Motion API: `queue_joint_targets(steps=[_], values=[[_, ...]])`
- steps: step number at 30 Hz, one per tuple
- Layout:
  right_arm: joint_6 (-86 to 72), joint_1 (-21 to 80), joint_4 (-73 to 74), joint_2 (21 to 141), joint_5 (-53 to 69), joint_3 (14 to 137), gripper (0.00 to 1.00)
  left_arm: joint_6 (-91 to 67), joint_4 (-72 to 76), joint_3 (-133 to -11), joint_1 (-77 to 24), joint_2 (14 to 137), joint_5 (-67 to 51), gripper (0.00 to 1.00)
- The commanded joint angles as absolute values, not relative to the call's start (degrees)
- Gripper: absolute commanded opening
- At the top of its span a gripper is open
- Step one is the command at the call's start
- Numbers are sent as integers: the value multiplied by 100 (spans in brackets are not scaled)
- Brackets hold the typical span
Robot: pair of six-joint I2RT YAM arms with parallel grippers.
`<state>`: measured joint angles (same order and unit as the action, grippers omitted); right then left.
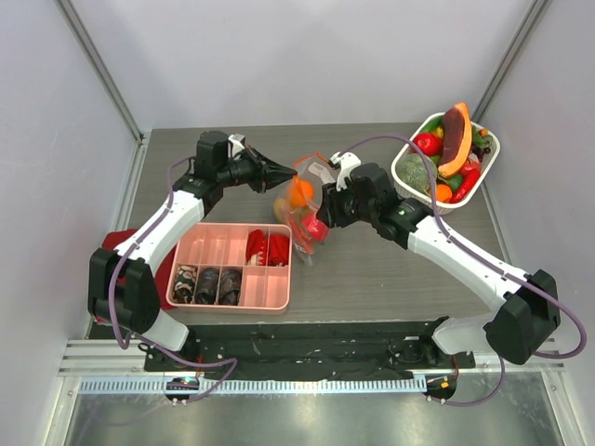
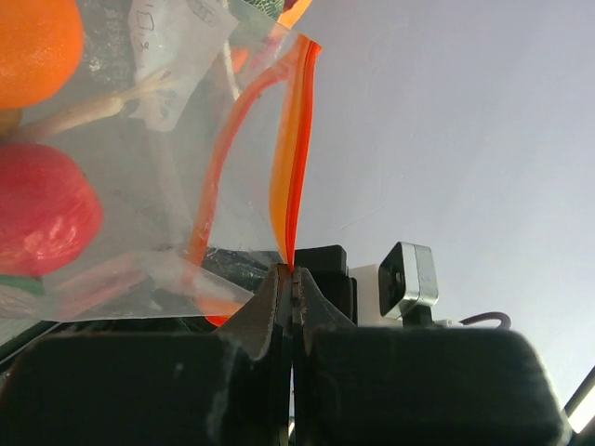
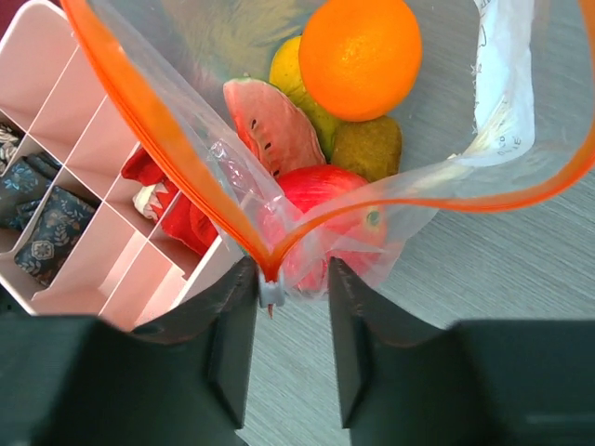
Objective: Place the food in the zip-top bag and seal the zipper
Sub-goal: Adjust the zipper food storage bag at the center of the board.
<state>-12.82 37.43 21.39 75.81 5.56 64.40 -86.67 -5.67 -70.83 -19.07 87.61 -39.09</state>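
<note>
The zip-top bag (image 1: 302, 209) hangs tilted between my two grippers with its mouth partly open. Inside it lies food: an orange (image 3: 358, 56), a watermelon slice (image 3: 265, 121), a red apple (image 3: 321, 190) and a green piece (image 3: 367, 149). My left gripper (image 2: 294, 274) is shut on one end of the orange-red zipper (image 2: 296, 139). At the other end, my right gripper (image 3: 293, 279) stands open around the small grey slider (image 3: 271, 293), which rests against its left finger; the right finger is apart from it.
A pink compartment tray (image 1: 279, 297) with dark lumps and red crinkled pieces lies left of the bag, close under it. A white oval basket (image 1: 483, 177) with more toy fruit and vegetables stands at the back right.
</note>
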Motion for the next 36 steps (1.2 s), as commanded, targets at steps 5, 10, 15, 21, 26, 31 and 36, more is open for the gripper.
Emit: queue_joint_targets(steps=[5, 10, 15, 21, 26, 31, 36], values=[[-449, 3709, 1898, 7278, 747, 6793, 1, -8492, -202, -7066, -1881, 8473, -4245, 2], [725, 3577, 2485, 6935, 1158, 7101, 1, -7543, -712, -7277, -1627, 8464, -4376, 19], [2580, 3472, 3505, 6776, 2108, 7760, 1, -5686, -956, -7663, -1240, 8332, -4781, 66], [4429, 3463, 4693, 6452, 2382, 7682, 1, -2465, -776, -7088, -1125, 7121, -4947, 99], [5044, 3454, 4720, 6170, 2391, 7313, 1, 313, -430, -6188, -1352, 5987, -5924, 100], [5203, 3454, 4702, 5898, 2382, 7041, 1, 1869, -905, -5705, -2345, 5635, -5304, 100], [5212, 3454, 4702, 5573, 2470, 6838, 1, 4154, -1036, -5133, -3295, 5519, -4861, 98]])
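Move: My left hand still pinches the orange zipper rim at its fingertips. My open right fingers stand around the rim's other corner, with the zipper pull barely 1 cm back and 1 cm left of their middle. That corner is about 9 cm back, 8 cm right and 6 cm below my left hand. From my right hand, the orange in the bag lies some 4 cm ahead, 7 cm left and 10 cm down; the red fruit is 6 cm back, 3 cm left, equally low. My right fingers shut on the rim corner at the zipper pull. Then my left fingers open wide and let the other side go, edging left and swinging back about 16 cm towards the pink box while that wrist turns over some 110 degrees. My right hand lifts the corner, then draws it back and to the right, sinking a little and turning counter-clockwise. ##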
